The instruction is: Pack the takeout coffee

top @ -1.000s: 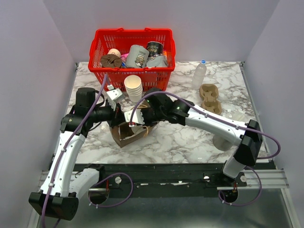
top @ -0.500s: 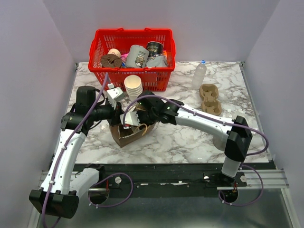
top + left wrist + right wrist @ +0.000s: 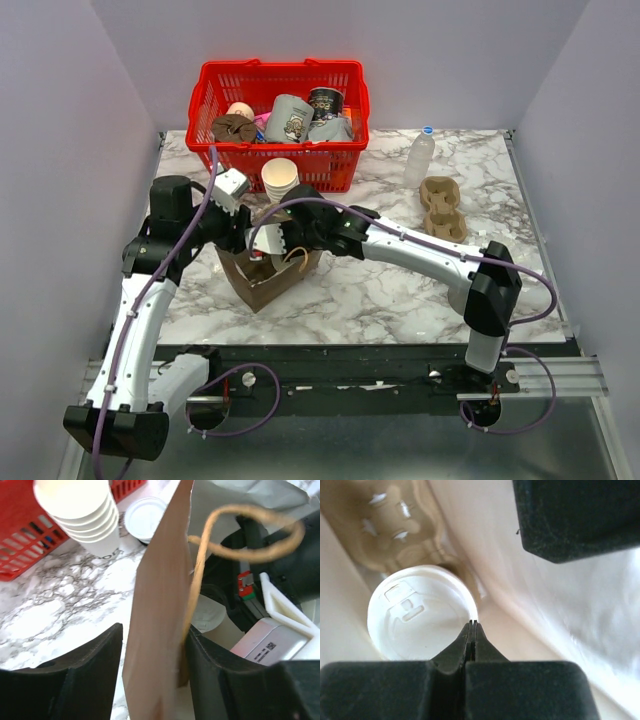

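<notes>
The takeout coffee point(image 3: 420, 612), a cream cup under a white lid, stands inside the brown paper bag point(image 3: 262, 285), next to a cardboard carrier point(image 3: 390, 520). In the left wrist view the coffee's lid point(image 3: 207, 617) shows past the bag's wall point(image 3: 160, 630). My right gripper point(image 3: 472, 625) is down in the bag, shut, its tips at the lid's rim with nothing between them. My left gripper point(image 3: 155, 632) is open and straddles the bag's wall: its inner finger point(image 3: 220, 680) is against the wall, while its outer finger point(image 3: 80, 675) stands off it. From above, the right gripper point(image 3: 272, 245) hides the coffee.
A stack of nested paper cups point(image 3: 280, 180) and a loose lid point(image 3: 145, 517) stand just behind the bag. The red basket point(image 3: 278, 110) with mugs is at the back. A water bottle point(image 3: 420, 155) and a cardboard carrier point(image 3: 443, 208) are on the right.
My left gripper has opened from its grip on the bag's wall and shifted slightly back. My right gripper has moved back and deeper into the bag, which now stands more upright.
</notes>
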### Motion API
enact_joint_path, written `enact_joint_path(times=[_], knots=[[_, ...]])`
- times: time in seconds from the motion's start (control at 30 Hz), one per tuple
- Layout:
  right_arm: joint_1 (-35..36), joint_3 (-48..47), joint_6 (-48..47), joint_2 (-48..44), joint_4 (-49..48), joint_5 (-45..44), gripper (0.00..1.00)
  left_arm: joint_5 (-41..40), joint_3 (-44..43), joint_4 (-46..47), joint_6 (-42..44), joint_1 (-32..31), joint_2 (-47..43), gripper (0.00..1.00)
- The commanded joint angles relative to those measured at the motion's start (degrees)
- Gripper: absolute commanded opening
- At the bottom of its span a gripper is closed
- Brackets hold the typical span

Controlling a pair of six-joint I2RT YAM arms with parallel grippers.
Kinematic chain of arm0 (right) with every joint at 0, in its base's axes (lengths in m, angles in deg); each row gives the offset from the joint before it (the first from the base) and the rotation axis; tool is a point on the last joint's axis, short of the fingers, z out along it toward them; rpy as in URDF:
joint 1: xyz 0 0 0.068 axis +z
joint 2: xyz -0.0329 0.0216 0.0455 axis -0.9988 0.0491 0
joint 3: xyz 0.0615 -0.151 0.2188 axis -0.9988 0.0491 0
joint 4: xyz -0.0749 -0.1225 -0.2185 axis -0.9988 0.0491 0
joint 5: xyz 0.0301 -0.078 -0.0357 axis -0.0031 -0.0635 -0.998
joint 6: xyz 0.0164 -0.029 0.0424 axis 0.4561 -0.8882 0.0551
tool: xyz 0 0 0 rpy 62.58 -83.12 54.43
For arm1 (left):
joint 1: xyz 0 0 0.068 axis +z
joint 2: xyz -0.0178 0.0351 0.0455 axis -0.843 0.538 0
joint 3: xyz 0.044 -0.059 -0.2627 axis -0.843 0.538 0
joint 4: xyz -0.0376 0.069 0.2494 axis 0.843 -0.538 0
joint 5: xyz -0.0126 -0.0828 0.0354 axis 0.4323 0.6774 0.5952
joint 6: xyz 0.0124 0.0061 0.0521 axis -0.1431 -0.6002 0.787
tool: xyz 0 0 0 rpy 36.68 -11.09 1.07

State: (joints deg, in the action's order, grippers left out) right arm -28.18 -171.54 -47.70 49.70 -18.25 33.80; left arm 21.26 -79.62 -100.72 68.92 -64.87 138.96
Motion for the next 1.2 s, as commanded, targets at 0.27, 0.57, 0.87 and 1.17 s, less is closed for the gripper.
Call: enact_joint_path(times=[0.27,0.57,0.87,1.17], knots=[[-0.82,0.62,0.66,-1.95,-2.57,-9.39,0.02,5.04,-2.25,0.56,-5.59,-1.19,-5.68,0.68],[-0.73,-12.55,12.93,-5.29,-2.57,-6.06,0.15,-0.65,-7.52,2.75,-5.42,-1.19,-5.59,0.76],[-1.43,-16.65,22.19,-17.48,-0.2,-10.7,0.68,-5.51,-13.15,7.58,-3.14,-1.19,-5.85,0.86],[-18.1,0.88,24.74,-38.5,14.11,-11.69,0.71,-3.32,-12.54,13.21,-4.8,-1.19,-5.85,0.87]])
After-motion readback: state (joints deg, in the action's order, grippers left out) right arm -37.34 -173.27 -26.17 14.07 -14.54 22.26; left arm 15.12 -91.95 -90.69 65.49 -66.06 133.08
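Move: Both hands are in the mouth of the paper bag. From the right hand's shut fingertips, the coffee cup's white lid lies about 3 cm back, 2 cm left and 3 cm below; the cup stack stands some 9 cm ahead and 3 cm left, the stack of lids about 8 cm ahead and 7 cm right. From the left hand, which straddles the bag's basket-side wall, the white lid is roughly 2 cm ahead, 6 cm right and 7 cm down. The right hand draws up out of the bag, away from the white lid, slowly at first, then swings about 18 cm right near the top of a 26 cm rise, its shut fingers opening and its left side rolling up. The left hand, fingers already apart around the bag's wall, lifts nearly straight up some 15 cm clear of the rim, tipping its fingers up about 25 degrees and spreading wider. ##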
